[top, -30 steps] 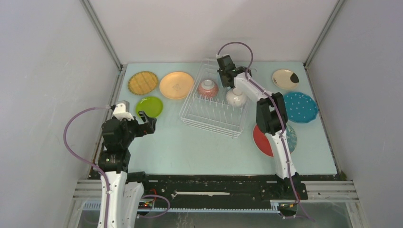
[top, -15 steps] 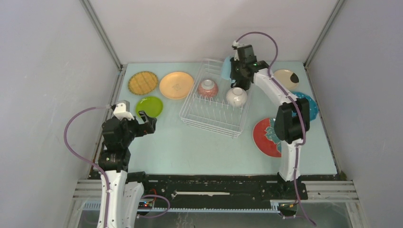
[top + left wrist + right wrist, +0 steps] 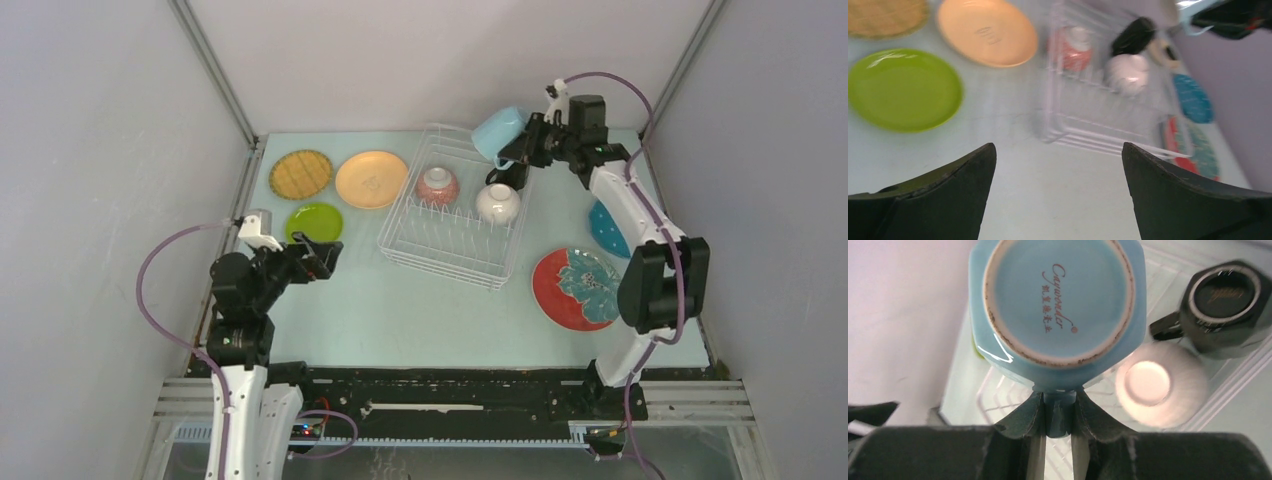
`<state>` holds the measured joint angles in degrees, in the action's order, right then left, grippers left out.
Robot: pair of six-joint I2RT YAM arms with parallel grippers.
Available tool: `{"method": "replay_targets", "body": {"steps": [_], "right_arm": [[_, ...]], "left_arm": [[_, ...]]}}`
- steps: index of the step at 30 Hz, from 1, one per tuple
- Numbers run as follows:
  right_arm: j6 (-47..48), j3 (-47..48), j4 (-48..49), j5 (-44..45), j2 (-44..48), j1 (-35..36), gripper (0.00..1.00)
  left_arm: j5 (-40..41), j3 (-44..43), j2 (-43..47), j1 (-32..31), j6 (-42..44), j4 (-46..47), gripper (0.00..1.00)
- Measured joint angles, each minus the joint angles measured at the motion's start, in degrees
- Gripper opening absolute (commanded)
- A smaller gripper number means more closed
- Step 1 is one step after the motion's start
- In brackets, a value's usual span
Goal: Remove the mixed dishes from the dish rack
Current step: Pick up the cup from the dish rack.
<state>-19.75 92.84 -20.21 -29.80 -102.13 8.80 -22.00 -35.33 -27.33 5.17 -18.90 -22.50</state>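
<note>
My right gripper point(image 3: 524, 148) is shut on the handle of the light-blue cup point(image 3: 498, 131), which hangs above the back right corner of the white wire dish rack point(image 3: 447, 243). The right wrist view shows the cup's base point(image 3: 1058, 295) and my gripper point(image 3: 1059, 401) pinching its handle. In the rack sit a reddish bowl point(image 3: 437, 186), a white bowl point(image 3: 497, 204) and a black mug point(image 3: 1224, 302). My left gripper point(image 3: 318, 256) hovers open and empty at the near left, its fingers point(image 3: 948, 195) wide apart over bare table.
Left of the rack lie a yellow woven plate point(image 3: 300, 173), an orange plate point(image 3: 371, 178) and a lime green plate point(image 3: 314, 224). To the right lie a red floral plate point(image 3: 574, 288) and a blue dotted plate point(image 3: 603, 228), partly under my right arm. Walls enclose the table.
My right arm has lifted the light-blue cup from the rack's back and swung it up and to the right. My left gripper has tipped forward slightly.
</note>
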Motion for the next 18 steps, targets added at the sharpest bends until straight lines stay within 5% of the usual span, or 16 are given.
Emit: {"method": "replay_targets", "body": {"steps": [8,18], "right_arm": [[-15.10,-18.38,18.14,-22.51,9.31,-6.97,0.00],[-37.59,-33.40,52.46,-40.92,10.69,-5.92,0.00]], "left_arm": [[-18.29,0.66,-7.23,-2.93,-20.50,23.26,1.00],[-7.74,3.63,-13.14,-31.23,-30.18,46.38,1.00]]}}
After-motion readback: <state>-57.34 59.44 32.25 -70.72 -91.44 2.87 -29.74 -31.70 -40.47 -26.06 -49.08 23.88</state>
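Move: I still hold the blue cup by its handle in my right hand; its body sits some 5 cm ahead of the fingertips, 2 cm left and 2 cm above. My open left gripper is about 39 cm left and 22 cm back of that hand. Under my right hand, the white bowl is about 19 cm below and 1 cm right, the black mug 7 cm ahead, 3 cm right. From my left hand the cup lies some 27 cm ahead, 37 cm right, 4 cm higher. I bring both hands together: my right hand draws the cup back about 12 cm over the rack, keeping its pinch on the handle, rolling its left side up and swinging counter-clockwise. My left hand, fingers wide open, sweeps some 17 cm right and 10 cm up towards the cup, turning clockwise nearly 40 degrees as its left side rolls down. ##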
